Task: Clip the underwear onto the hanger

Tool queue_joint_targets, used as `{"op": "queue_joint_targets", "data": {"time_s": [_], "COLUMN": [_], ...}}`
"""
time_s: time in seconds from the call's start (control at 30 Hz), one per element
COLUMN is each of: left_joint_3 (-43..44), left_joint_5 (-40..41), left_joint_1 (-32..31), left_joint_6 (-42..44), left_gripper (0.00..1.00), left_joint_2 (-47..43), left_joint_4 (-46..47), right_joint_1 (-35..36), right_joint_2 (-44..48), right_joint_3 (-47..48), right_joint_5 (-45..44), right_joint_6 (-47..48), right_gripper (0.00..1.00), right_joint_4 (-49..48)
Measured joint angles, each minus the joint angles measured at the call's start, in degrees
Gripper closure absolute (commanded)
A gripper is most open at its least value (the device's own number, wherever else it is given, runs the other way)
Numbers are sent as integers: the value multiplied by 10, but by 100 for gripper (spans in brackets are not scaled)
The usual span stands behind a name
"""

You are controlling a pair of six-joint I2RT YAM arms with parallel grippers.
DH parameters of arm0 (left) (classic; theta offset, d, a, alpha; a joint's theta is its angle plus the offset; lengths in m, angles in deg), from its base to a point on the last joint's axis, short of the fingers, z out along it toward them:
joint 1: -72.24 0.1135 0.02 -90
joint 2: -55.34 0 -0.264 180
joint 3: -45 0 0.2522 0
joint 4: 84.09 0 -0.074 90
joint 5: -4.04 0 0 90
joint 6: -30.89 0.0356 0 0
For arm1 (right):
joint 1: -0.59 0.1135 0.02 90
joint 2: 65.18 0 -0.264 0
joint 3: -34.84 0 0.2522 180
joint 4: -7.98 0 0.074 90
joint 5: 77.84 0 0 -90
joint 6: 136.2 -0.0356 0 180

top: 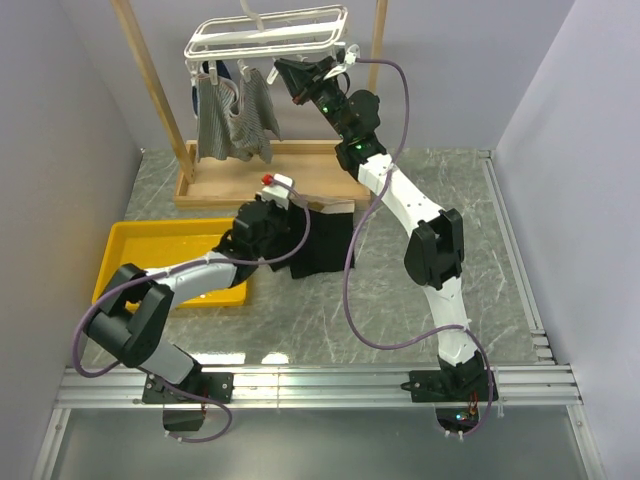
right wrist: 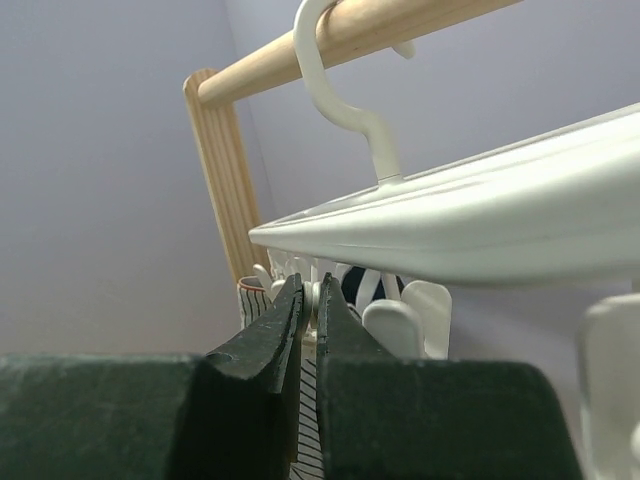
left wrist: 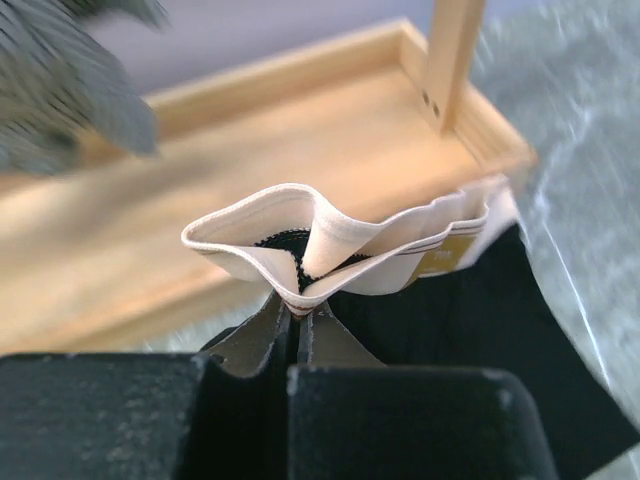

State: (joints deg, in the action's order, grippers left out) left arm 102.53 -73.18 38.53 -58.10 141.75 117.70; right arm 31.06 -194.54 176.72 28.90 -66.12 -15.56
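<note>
The underwear (top: 322, 243) is black with a beige waistband and is held up by its waistband in front of the wooden stand. My left gripper (top: 279, 196) is shut on the waistband's left end. In the left wrist view the waistband (left wrist: 335, 238) bunches up between the closed tips of my left gripper (left wrist: 297, 308), and black fabric (left wrist: 480, 320) trails off to the right. The white hanger (top: 268, 36) hangs from the wooden rod. My right gripper (top: 285, 70) is raised to its underside. In the right wrist view my right gripper (right wrist: 309, 287) pinches a small white clip (right wrist: 313, 292) under the hanger (right wrist: 480, 222).
A grey striped garment (top: 236, 118) hangs clipped at the hanger's left side. The wooden stand's base tray (top: 215, 188) sits just behind the underwear, with its posts (top: 152, 85) rising on either side. A yellow tray (top: 130, 262) lies at the left under my left arm.
</note>
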Motion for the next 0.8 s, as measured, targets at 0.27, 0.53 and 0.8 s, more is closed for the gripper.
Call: {"op": "queue_joint_targets", "data": {"time_s": [0.27,0.53,0.8], "left_joint_3": [68,95,175], "left_joint_5": [-75,-160,-255], "left_joint_1": [98,116,132], "left_joint_6": [4,15,26], "left_gripper": [100,100,100], "left_joint_2": [0,5,34], "left_joint_4": [51,91,79], "right_joint_1": [-3,-7,-7], "right_joint_2": [14,20,21], "right_joint_3": [-19,-26,-31], "right_joint_5": [0,3,10], "right_joint_6": [-12,-37,-53], "right_gripper": [100,100,100], "right_joint_4": [-9,-13,-22]}}
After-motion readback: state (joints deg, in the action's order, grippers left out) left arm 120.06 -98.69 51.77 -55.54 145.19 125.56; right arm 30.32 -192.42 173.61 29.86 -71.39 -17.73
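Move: The clip that the right fingers squeeze, on the hanger's near edge, is about 12 cm ahead of the left hand, laterally level with it and some 30 cm above. The striped garments hang about 8 cm to the left, 12 cm ahead and 17 cm above; the stand's wooden base is 12 cm ahead, 3 cm left and 17 cm below. From the right hand, the pinched bit of the underwear's waistband lies roughly 12 cm back, level sideways and 30 cm below. The underwear, still pinched by its waistband in the shut left fingers, goes up about 15 cm and some 6 cm forward towards the clip, past the right side of the striped garments. The left hand swings left early on and comes most of the way back, its fingertips tipping up about 20 degrees and turning a little clockwise. The right hand keeps its squeeze on the clip, nearly still. ##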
